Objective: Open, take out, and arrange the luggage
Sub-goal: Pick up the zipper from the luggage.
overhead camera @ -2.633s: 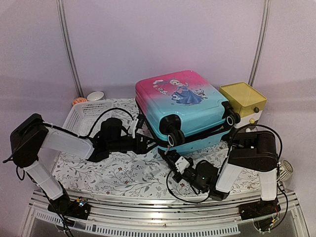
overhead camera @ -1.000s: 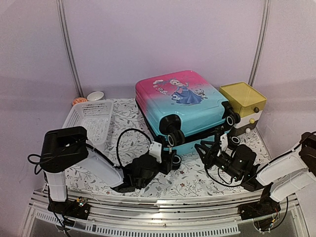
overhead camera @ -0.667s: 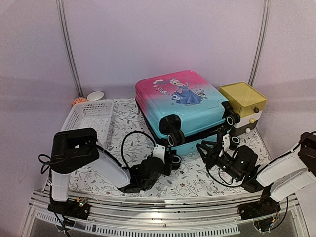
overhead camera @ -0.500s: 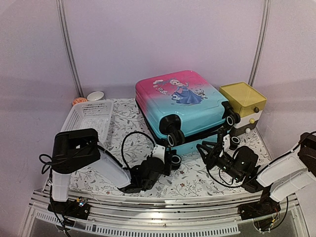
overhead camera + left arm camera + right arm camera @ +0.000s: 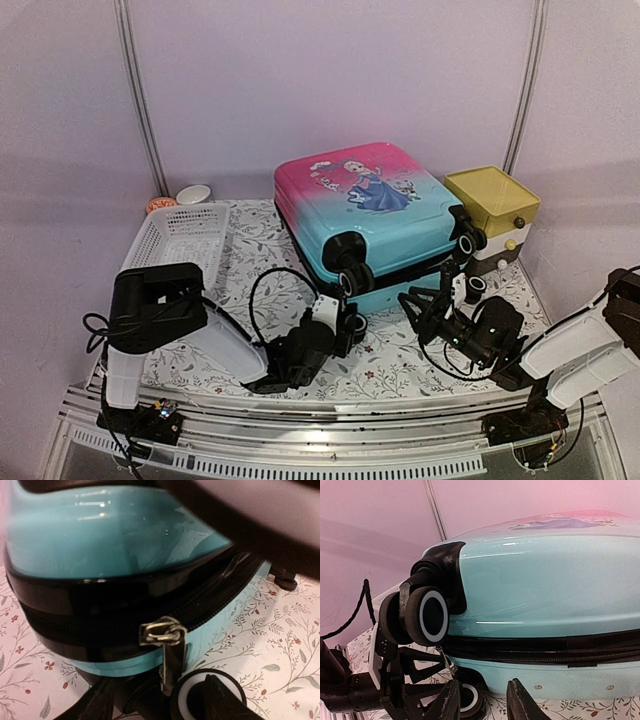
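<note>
The luggage (image 5: 375,215), a pink-to-turquoise hard-shell suitcase with a princess print, lies flat on the floral cloth with its wheels toward me. My left gripper (image 5: 345,325) sits low at its near-left corner. In the left wrist view the metal zipper pull (image 5: 167,645) hangs from the black zipper band between the gripper's spread fingers (image 5: 95,702), untouched, beside a wheel (image 5: 207,695). My right gripper (image 5: 425,300) hovers open just off the near side, under the zipper band (image 5: 545,647), with nothing between its fingertips (image 5: 520,700).
A white perforated basket (image 5: 180,240) stands at the left. A yellow-topped drawer box (image 5: 492,205) is against the suitcase's right side. A small white bowl (image 5: 193,193) and an orange dish (image 5: 160,205) sit at the back left.
My left arm has swung from the suitcase's left side to its near-left corner and crept closer to the wheel. The right arm has shifted right and now barely moves.
</note>
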Robot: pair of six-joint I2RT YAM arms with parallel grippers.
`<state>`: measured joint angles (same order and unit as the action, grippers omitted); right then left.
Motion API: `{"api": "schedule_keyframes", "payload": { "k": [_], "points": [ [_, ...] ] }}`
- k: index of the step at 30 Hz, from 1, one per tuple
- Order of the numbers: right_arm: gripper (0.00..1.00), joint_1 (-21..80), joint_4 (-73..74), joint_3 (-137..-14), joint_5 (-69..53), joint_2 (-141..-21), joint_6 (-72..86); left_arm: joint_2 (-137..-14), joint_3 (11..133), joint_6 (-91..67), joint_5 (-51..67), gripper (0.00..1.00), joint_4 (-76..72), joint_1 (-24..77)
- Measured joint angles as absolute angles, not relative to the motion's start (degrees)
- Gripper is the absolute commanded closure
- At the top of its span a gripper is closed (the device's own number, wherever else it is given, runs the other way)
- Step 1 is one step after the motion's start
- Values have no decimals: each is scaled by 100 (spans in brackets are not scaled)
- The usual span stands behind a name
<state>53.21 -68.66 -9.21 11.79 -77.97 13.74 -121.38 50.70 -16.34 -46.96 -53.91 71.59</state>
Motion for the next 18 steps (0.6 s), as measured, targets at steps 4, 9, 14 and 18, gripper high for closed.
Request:
{"api": "schedule_keyframes", "payload": {
  "k": [4, 9, 14, 18],
  "points": [
    [66, 5321, -6888, -891, 1175, -7817, 1374, -12143, 5076, -1616, -4703, 40, -5393, 7164],
    [66, 5317, -6930, -891, 1166, -7863, 1376, -12143, 5109, -1597, -4823, 44, -5356, 7166],
    [66, 5317, -6954, -891, 1164, -7887, 1376, -12143, 5140, -1557, -4912, 54, -5264, 7172],
    [67, 5317, -6958, -891, 1160, -7896, 1376, -12143, 5140, -1540, -4982, 71, -5240, 7166]
  ]
}}
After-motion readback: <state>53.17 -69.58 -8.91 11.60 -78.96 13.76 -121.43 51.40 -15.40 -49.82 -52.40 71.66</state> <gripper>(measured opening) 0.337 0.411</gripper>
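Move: The zipper pull hangs at the luggage's near corner, just off the left fingertips: about 2 cm ahead of the left hand, 1 cm to its right and 1 cm above it. The luggage's upper wheel sits some 7 cm above that hand, about level with it fore and aft and 1 cm right; the lower wheel is about 2 cm ahead, 3 cm right and 4 cm below. From the right hand, the zipper pull lies roughly 13 cm left, 3 cm ahead and 8 cm lower. The left hand stays practically in place at the luggage's corner, its half-open fingers narrowing by about a third of their gap around the hanging zipper pull, without shutting. As they narrow, the hand eases only some half a centimetre left and slightly forward, with a counter-clockwise turn of a couple of degrees that brings the right-hand finger close to the metal tab; a firm pinch can't be seen yet. ##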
